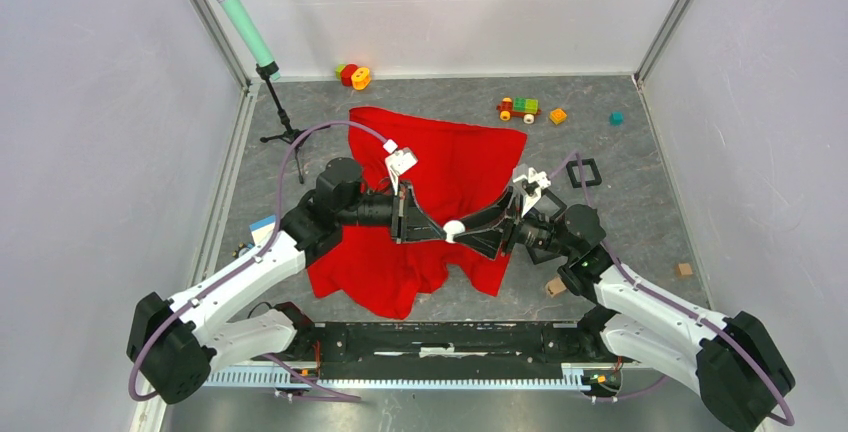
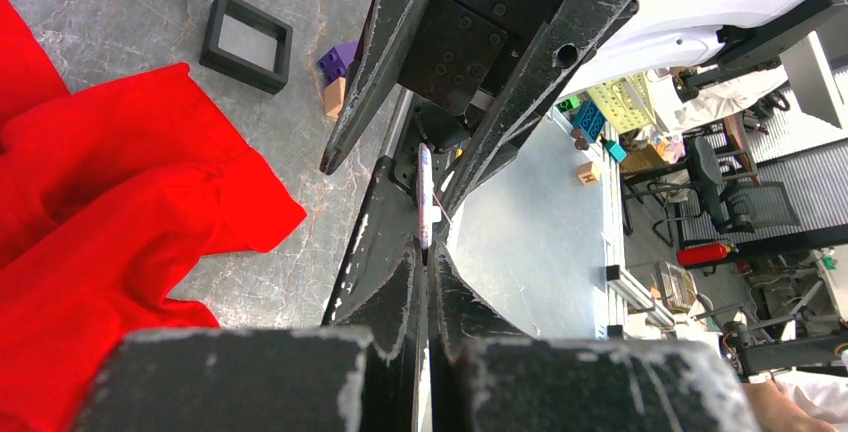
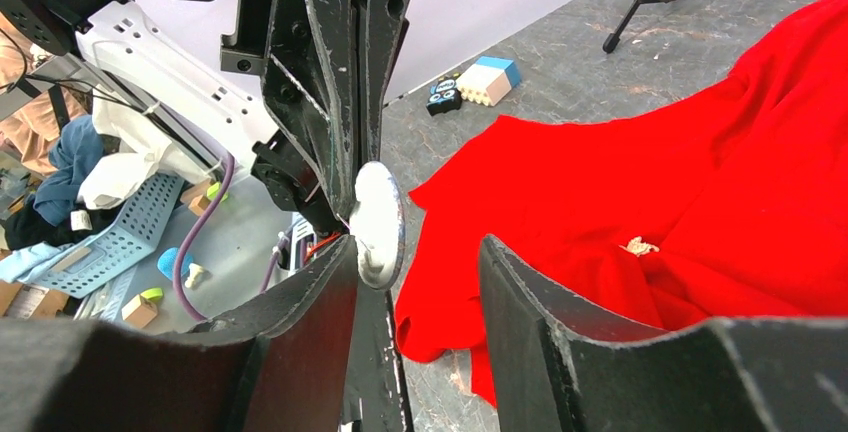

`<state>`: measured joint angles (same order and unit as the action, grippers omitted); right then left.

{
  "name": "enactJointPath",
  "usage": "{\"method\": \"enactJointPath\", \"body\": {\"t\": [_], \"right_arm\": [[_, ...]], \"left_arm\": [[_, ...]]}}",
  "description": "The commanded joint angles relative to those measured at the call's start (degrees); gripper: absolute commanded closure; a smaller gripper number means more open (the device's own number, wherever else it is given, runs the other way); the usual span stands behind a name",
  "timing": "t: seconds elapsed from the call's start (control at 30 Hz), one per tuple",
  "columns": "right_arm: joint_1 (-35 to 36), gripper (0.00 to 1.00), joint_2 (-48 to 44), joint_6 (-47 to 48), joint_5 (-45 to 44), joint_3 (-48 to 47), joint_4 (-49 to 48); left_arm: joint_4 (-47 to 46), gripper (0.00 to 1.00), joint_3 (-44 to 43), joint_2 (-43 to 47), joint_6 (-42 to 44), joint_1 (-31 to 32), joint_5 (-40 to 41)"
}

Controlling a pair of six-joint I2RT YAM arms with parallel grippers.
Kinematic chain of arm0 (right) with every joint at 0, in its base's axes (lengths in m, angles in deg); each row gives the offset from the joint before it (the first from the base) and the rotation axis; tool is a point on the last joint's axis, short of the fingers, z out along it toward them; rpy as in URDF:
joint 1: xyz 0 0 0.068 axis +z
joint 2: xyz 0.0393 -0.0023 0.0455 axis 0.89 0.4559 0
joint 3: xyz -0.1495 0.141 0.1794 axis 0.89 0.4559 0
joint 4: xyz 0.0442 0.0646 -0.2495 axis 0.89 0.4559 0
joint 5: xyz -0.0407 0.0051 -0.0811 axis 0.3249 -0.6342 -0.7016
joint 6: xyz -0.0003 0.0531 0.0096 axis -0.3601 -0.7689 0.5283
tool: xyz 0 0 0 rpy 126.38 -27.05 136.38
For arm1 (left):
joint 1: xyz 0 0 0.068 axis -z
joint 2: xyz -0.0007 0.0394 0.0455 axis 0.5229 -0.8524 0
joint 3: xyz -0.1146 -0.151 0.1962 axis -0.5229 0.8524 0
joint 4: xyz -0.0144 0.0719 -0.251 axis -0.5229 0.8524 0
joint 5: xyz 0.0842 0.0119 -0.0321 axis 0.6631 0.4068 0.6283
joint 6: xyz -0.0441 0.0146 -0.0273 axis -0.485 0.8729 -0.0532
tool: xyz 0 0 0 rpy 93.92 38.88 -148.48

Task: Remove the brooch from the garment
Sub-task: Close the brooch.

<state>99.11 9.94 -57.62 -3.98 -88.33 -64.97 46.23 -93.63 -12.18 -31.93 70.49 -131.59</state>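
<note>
The red garment (image 1: 450, 162) lies spread on the grey table, also seen in the left wrist view (image 2: 120, 182) and the right wrist view (image 3: 700, 152). A tiny pale jagged thing (image 3: 638, 246) sits on a fold of the cloth. My left gripper (image 1: 447, 233) (image 2: 428, 252) is shut on the brooch, a thin white round disc (image 1: 454, 229) (image 2: 426, 192) (image 3: 378, 222), held above the cloth's near part. My right gripper (image 1: 463, 236) (image 3: 420, 244) faces it tip to tip and is open. Its jaws stand on either side of the disc, the left one against it.
Black square trays (image 2: 247, 40) (image 1: 584, 172) lie right of the cloth. A toy train (image 1: 519, 108), an orange block (image 1: 558, 116) and stacking rings (image 1: 354, 75) sit at the back. A microphone stand (image 1: 280, 117) is back left. Wooden blocks (image 1: 556, 287) lie near the right arm.
</note>
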Motion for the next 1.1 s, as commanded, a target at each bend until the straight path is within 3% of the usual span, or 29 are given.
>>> {"method": "enactJointPath", "body": {"t": [0.0, 1.07], "right_arm": [[-0.2, 0.46, 0.2, -0.8, 0.5, -0.7, -3.4], [-0.2, 0.7, 3.6, -4.4, -0.5, -1.7, -5.1]], "left_arm": [[-2.7, 0.98, 0.0, -0.8, -1.8, -0.2, -2.2], [-2.5, 0.98, 0.0, -1.4, -1.1, -0.2, -4.0]]}}
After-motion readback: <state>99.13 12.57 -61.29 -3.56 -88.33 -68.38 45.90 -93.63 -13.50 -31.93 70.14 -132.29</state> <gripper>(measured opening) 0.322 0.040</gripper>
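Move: Between the two hands hangs the brooch, gripped at its rim by the left fingers, its middle about 2 cm right of the left hand point, 1 cm ahead and level with it. From the right hand it lies some 2 cm left, about 1 cm back and at the same height. Below, the garment's middle is roughly 22 cm down, 4 cm ahead and 9 cm left of the right hand; the wooden cube is about 19 cm right, 12 cm back and 22 cm down. Closing around the brooch, the right fingers narrow from about half open to a third and come up against it, still not shut; their hand stays nearly in place, creeping under 0.5 cm left towards the brooch. The left hand keeps its pinch on the rim and holds the brooch up as the counter-hold, sinking only about 0.5 cm. ##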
